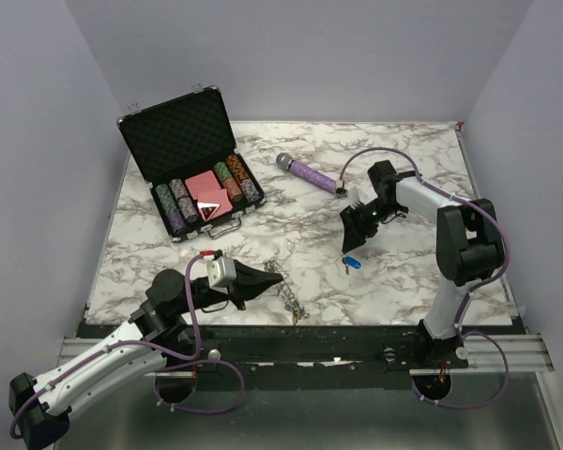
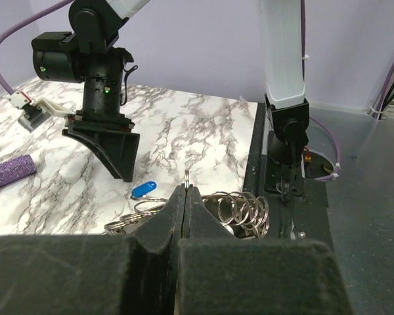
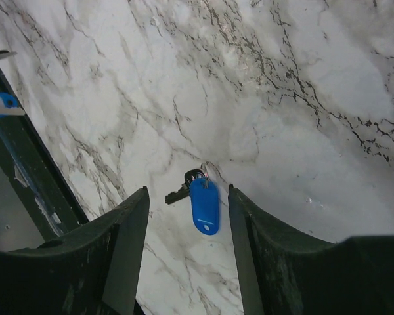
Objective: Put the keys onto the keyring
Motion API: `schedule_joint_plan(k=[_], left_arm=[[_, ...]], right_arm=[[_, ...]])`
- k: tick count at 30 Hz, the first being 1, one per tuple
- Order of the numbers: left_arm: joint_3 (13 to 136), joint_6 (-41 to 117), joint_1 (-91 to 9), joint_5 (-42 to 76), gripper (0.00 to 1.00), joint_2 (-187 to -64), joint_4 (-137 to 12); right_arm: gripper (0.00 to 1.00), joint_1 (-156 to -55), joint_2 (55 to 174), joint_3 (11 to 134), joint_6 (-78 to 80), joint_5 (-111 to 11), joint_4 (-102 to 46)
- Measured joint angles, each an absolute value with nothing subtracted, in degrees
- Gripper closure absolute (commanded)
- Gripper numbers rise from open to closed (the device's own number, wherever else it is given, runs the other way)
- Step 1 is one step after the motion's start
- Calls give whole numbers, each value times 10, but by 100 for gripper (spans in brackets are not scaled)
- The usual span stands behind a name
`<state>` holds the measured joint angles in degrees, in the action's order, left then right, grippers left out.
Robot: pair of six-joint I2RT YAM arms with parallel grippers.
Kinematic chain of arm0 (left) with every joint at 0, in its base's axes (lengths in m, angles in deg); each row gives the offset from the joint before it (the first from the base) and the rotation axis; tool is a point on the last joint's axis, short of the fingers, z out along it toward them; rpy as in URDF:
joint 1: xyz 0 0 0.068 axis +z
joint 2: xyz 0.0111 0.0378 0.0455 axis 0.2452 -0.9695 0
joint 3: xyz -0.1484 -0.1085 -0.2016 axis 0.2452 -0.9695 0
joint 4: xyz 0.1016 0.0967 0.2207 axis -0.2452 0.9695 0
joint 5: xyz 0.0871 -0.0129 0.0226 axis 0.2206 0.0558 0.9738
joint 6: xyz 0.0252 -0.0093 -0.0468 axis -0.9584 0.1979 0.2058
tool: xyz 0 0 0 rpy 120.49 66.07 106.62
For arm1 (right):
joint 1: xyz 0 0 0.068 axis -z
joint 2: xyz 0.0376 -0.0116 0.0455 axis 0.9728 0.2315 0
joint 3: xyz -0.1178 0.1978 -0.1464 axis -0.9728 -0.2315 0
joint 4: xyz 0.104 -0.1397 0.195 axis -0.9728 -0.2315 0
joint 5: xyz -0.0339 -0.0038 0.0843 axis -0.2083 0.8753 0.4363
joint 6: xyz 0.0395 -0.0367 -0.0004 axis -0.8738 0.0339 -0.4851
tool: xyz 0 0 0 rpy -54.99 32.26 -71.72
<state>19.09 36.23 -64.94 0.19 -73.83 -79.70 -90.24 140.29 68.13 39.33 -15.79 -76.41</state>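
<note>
A key with a blue plastic tag lies flat on the marble, seen between the fingers of my right gripper, which hangs open just above it without touching. From above, the blue key lies just below the right gripper. My left gripper is shut on the thin edge of the keyring, which sticks up between the pads. Beneath it a bunch of small silvery rings hangs in the air. In the top view the left gripper is raised near the front.
An open black case of poker chips stands at the back left. A purple microphone lies at the back centre. A black rail runs along the table's near edge, with the right arm's base on it.
</note>
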Motion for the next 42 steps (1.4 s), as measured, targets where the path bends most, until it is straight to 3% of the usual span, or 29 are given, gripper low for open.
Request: schedule_joint_plan(k=[42], left_arm=[[191, 343, -672, 35, 100, -734, -763]], right_arm=[[66, -935, 1465, 699, 371, -200, -788]])
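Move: The blue-fobbed key lies flat on the table just under the right hand, its fob about 4 cm below, 2 cm back and 2 cm to the right. From that hand, the keyring hanging in the left gripper is some 14 cm left, 18 cm back and 15 cm higher. The microphone lies about 22 cm farther out and 7 cm left. From the left hand, the fob is roughly 15 cm ahead, 15 cm right and 25 cm below. Down over the blue fob, the right hand sinks about 3 cm, most of it early, and eases back some 1.5 cm, tipping its left-pointing fingers a little steeper. Its fingers keep narrowing around the fob's ring end from wide to about a third open, without shutting; a touch can't be made out. The left hand keeps its pinch on the keyring, sinking about 1 cm. ##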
